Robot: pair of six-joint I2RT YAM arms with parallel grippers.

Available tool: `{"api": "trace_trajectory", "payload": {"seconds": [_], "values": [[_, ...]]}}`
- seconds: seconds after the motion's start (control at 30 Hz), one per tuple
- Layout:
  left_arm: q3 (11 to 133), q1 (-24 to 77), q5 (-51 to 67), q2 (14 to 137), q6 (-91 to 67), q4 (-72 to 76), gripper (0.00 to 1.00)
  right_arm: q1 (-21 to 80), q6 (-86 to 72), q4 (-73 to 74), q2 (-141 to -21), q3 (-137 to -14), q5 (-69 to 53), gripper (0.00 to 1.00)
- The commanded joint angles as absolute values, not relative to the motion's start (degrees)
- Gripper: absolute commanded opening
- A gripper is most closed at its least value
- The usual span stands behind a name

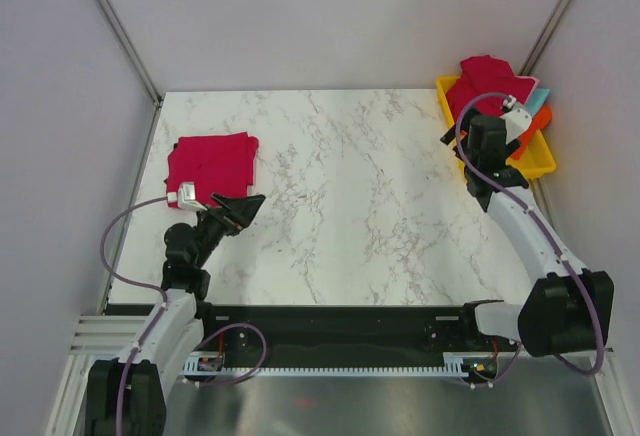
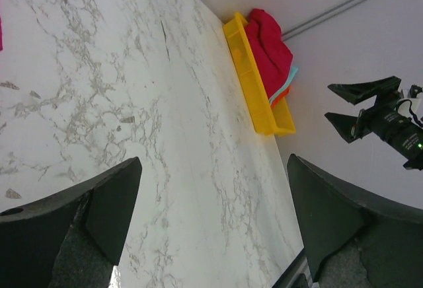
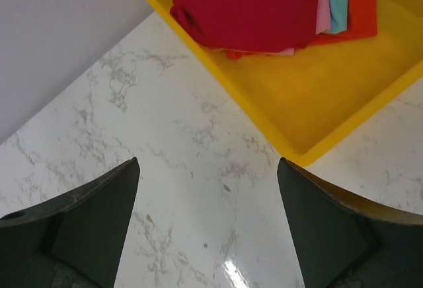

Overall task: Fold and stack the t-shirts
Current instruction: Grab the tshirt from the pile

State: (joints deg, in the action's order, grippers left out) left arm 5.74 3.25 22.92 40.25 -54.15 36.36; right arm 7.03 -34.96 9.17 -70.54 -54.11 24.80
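One red t-shirt (image 1: 212, 161) lies folded into a small rectangle at the left of the marble table (image 1: 350, 186). Another red t-shirt (image 1: 485, 84) (image 2: 268, 47) (image 3: 251, 7) sits on a pile of cloth in the yellow bin (image 1: 540, 161) (image 3: 317, 96) at the far right corner. My left gripper (image 1: 245, 206) (image 2: 213, 162) hangs open just in front of the folded shirt, with only bare marble between its fingers. My right gripper (image 1: 480, 136) (image 3: 208, 161) is open above the table beside the bin's near left corner, holding nothing.
Under the red shirt in the bin lie pink, teal and orange cloths (image 3: 347, 0). Grey walls enclose the table on the left, back and right. From the left wrist view the right gripper (image 2: 360, 106) shows raised off the table, near the bin (image 2: 251, 76).
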Motion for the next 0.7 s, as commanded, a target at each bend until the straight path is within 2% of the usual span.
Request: {"api": "trace_trajectory", "payload": {"seconds": [0.0, 0.2, 0.3, 0.67], "values": [[6.7, 3.5, 27.6, 44.4, -58.6, 42.9, 1.00, 4.1, -37.2, 10.3, -77.6, -61.3, 23.7, 0.94], [8.9, 7.7, 24.9, 46.1, -57.0, 39.8, 1.00, 3.9, -38.5, 14.1, -93.8, -76.6, 33.5, 0.88], [10.0, 10.7, 23.1, 47.2, -55.9, 38.9, 0.99, 3.7, -37.4, 16.4, -100.3, -83.0, 39.1, 0.89], [11.2, 16.8, 23.6, 47.2, -58.7, 38.1, 0.99, -3.4, -35.6, 19.7, -119.1, -97.9, 41.2, 0.90]]}}
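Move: The red t-shirt on top of the pile lies about 21 cm ahead of the right gripper, some 10 cm to its right and 15 cm below. The yellow box under the pile has its middle roughly 13 cm ahead and 12 cm right, 18 cm down; the turquoise t-shirt is about 19 cm ahead and 20 cm right. From the left gripper the red t-shirt is some 33 cm ahead, 56 cm right and 11 cm lower. Reach the right gripper quickly forward over the yellow box, about 14 cm towards the red t-shirt, swinging it 10 cm right and sinking 7 cm as it goes; turn it some 20 degrees clockwise and tip the open fingers further down. Meanwhile draw the left gripper, open and empty, about 6 cm right and slightly back, away from the folded shirt. ##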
